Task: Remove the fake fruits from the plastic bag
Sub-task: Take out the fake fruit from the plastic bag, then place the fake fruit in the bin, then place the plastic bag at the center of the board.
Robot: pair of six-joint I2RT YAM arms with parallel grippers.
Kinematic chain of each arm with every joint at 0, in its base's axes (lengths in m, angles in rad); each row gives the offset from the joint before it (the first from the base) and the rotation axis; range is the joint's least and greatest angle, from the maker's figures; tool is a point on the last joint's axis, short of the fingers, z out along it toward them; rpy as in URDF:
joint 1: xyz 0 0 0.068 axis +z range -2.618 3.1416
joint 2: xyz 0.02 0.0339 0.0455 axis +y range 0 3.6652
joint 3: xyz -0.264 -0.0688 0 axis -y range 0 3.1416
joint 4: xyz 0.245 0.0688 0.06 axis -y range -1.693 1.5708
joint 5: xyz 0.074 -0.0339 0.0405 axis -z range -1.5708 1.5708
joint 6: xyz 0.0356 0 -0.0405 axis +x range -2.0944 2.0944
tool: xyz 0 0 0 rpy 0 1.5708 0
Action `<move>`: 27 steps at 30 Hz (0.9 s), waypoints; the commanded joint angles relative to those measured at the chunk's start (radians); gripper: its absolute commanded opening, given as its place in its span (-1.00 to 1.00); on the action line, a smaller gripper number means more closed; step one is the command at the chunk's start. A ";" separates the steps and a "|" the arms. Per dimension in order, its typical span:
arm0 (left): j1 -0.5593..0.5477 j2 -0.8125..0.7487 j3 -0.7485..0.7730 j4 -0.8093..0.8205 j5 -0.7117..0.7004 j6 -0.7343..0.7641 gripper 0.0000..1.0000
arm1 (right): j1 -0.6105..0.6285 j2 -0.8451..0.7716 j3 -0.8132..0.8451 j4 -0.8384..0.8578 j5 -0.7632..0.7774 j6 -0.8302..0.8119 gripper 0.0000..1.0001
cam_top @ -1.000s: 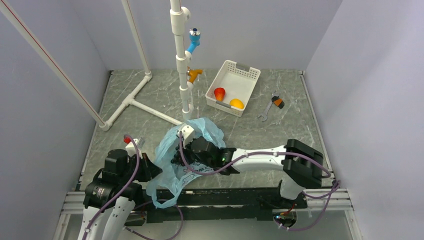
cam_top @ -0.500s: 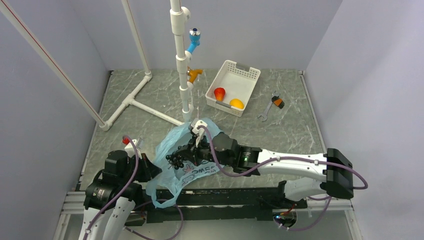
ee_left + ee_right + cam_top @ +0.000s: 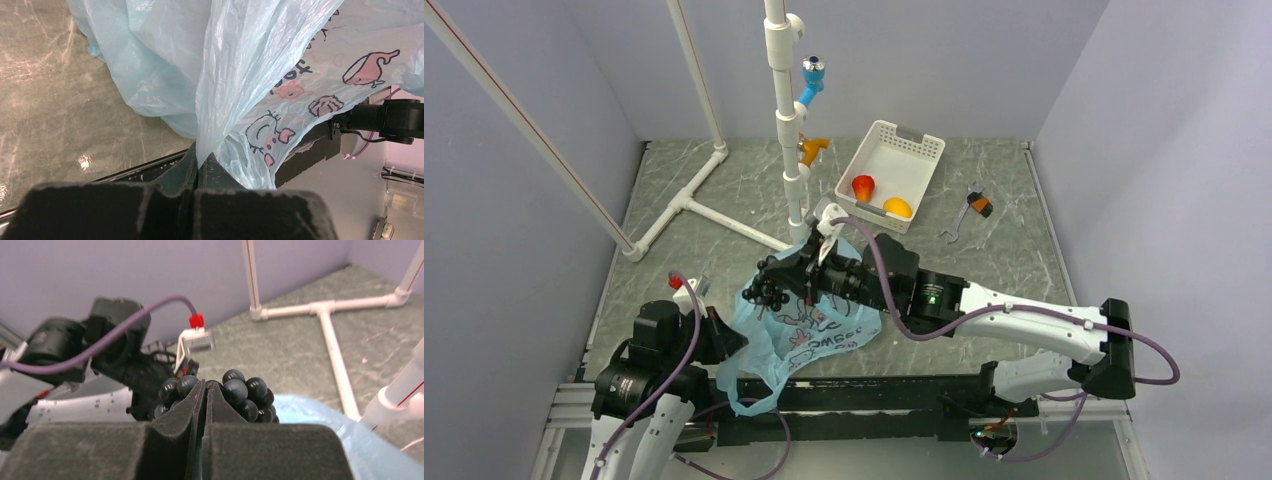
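The light-blue plastic bag (image 3: pixel 799 325) with cartoon prints lies crumpled near the table's front, and my left gripper (image 3: pixel 199 160) is shut on a fold of the plastic bag (image 3: pixel 235 75). My right gripper (image 3: pixel 205 386) is shut on a bunch of dark grapes (image 3: pixel 240 392), holding the grapes (image 3: pixel 771 290) lifted just above the bag's left side. A red-orange fruit (image 3: pixel 863 186) and a yellow-orange fruit (image 3: pixel 897 207) lie in the white basket (image 3: pixel 914 145).
A white pipe frame (image 3: pixel 686 205) with an upright pole (image 3: pixel 786 120) stands at the back left. An orange-handled wrench (image 3: pixel 969 208) lies right of the basket. The left arm (image 3: pixel 659 345) sits close to the grapes.
My right arm has drawn back up out of the bag with the grapes, moving almost straight up. The bag has slumped flatter. The left arm has stayed put.
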 commanded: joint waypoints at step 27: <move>0.005 0.244 0.342 -0.024 -0.401 0.035 -1.00 | -0.609 -0.037 0.050 -0.083 0.349 0.011 -1.00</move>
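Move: The right hand already holds the black grapes above the bag, whose middle is about 8 cm ahead and 27 cm below. The white basket is roughly 48 cm ahead, 21 cm right and 30 cm below; the red fruit in it is 45 cm ahead and 14 cm right, the orange fruit 40 cm ahead and 23 cm right. From the left hand, which holds the bag's rim, the basket is some 52 cm ahead, 32 cm right and 9 cm lower. Still pinching the grapes, the right hand swings them from over the bag towards the basket, about 21 cm forward and 19 cm right, arching up some 9 cm and then sinking, while turning about 50 degrees clockwise. Near the end the left hand, keeping the rim pinched, starts upward by about 4 cm, easing forward and left. ##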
